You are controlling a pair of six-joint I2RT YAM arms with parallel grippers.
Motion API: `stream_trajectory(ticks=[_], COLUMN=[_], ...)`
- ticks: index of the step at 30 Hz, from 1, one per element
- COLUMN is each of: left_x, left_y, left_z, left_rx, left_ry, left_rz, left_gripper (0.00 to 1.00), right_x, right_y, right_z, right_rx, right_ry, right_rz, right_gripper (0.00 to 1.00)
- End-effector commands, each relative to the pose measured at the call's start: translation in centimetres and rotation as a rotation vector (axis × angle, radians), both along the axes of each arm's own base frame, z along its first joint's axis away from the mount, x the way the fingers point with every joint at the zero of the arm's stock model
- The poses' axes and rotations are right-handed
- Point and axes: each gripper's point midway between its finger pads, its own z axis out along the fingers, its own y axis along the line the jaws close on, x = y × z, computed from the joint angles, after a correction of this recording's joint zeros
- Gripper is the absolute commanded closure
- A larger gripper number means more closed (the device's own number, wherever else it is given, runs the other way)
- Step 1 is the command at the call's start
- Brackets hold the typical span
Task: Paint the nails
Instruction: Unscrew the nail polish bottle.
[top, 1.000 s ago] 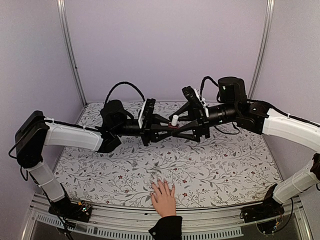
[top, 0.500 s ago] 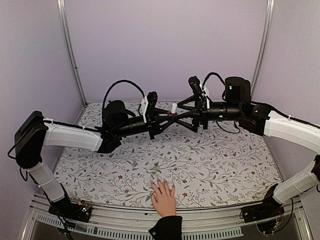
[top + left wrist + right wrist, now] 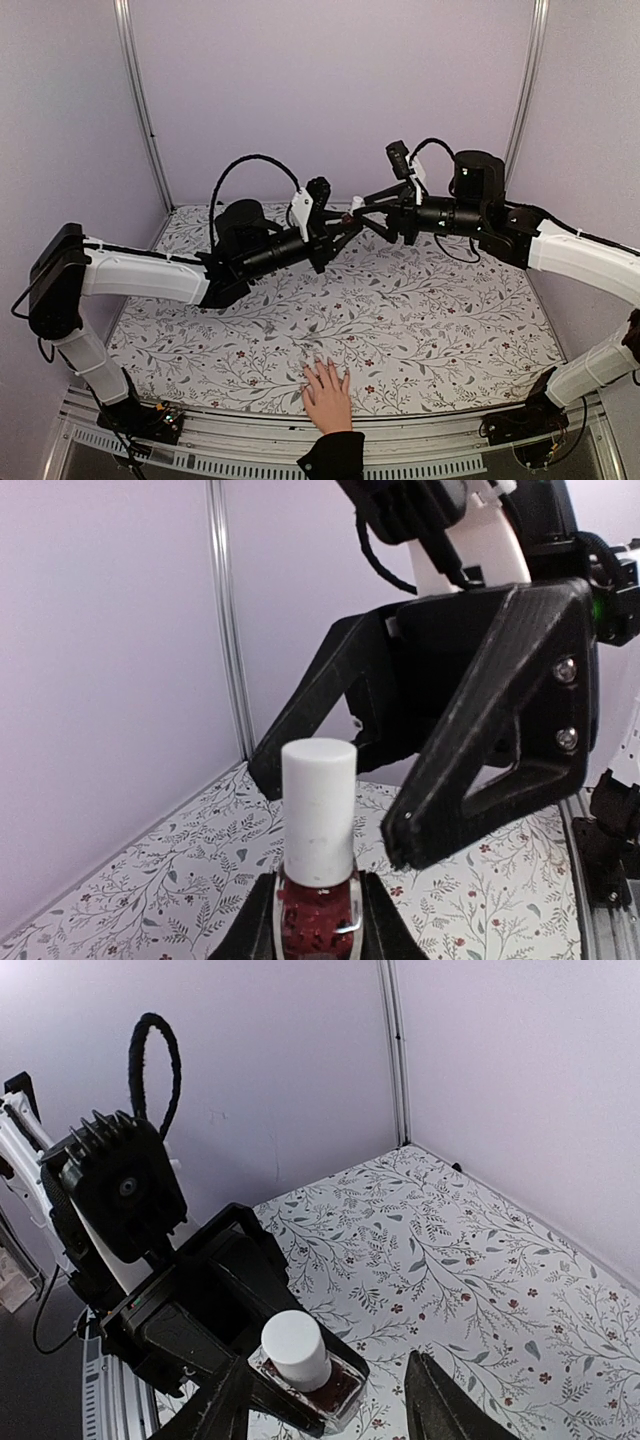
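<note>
A light-skinned hand [image 3: 327,397] with a black cuff lies flat at the table's near edge, its nails [image 3: 322,366] too small to make out. High above the back of the table my left gripper [image 3: 343,217] is shut on a small dark-red bottle [image 3: 318,908] with a white cap [image 3: 318,810]. My right gripper [image 3: 364,213] faces it, open, one finger on either side of the cap [image 3: 295,1348] and touching nothing. In the right wrist view its fingertips [image 3: 428,1400] stand wide of the bottle [image 3: 338,1388].
The floral tablecloth [image 3: 440,320] covers the table. Lilac walls close in the back and both sides, with metal posts [image 3: 140,100] in the corners. The two arms meet in the air well behind the hand.
Both grippers have risen and drifted toward the back with the bottle between them. The right gripper's fingers have drawn a little closer together. The hand has not moved.
</note>
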Motion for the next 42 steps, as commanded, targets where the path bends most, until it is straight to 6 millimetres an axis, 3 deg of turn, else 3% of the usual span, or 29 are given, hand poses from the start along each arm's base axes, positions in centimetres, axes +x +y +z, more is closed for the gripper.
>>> stream_trajectory(ticks=[1, 14, 21, 24, 29, 42], left_x=[1.0, 0.9, 0.3, -0.4, -2.4, -7.5], left_y=[-0.4, -1.7, -1.7, -1.8, -1.6, -1.3], left_z=[0.5, -0.1, 0.1, 0.2, 0.5, 1.2], left_rx=[0.006, 0.067, 0.074, 0.070, 0.028, 0.007], left_ry=[-0.017, -0.051, -0.066, -0.070, -0.064, -0.095], left_rz=[0.076, 0.101, 0.078, 0.010, -0.166, -0.524], left_gripper=[1.00, 1.00, 1.00, 1.00, 1.00, 1.00], right_x=[1.2, 1.7, 1.5, 0.9, -0.3, -3.6], right_y=[0.2, 0.3, 0.6, 0.8, 1.1, 1.5], right_z=[0.7, 0.5, 0.2, 0.2, 0.1, -0.9], right_rx=[0.030, 0.032, 0.024, 0.016, 0.001, -0.074], right_ry=[0.012, 0.026, 0.026, 0.009, -0.013, -0.071], right_rz=[-0.050, -0.066, -0.040, -0.003, 0.066, 0.267], right_gripper=[0.49, 0.63, 0.89, 0.95, 1.00, 1.00])
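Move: The white cap stands upright about 2 cm to the left of the right gripper's open fingers, neither ahead nor back, and about 1 cm below their height. The red bottle body sits under the cap, roughly 2 cm to the left of the right hand and 4 cm below it. From the left hand, which already holds that body, the cap is about 3 cm straight above, and the right fingertips are about 2 cm to its right and 4 cm higher. Ease the right gripper a little over 1 cm down and forward while the left brings the bottle about 1 cm right, down and forward to meet it. Close the right fingers around the cap. Then, with both grips kept, draw both hands back about 3 cm together, turning the left some 20 degrees clockwise and the right about 10 counter-clockwise. ##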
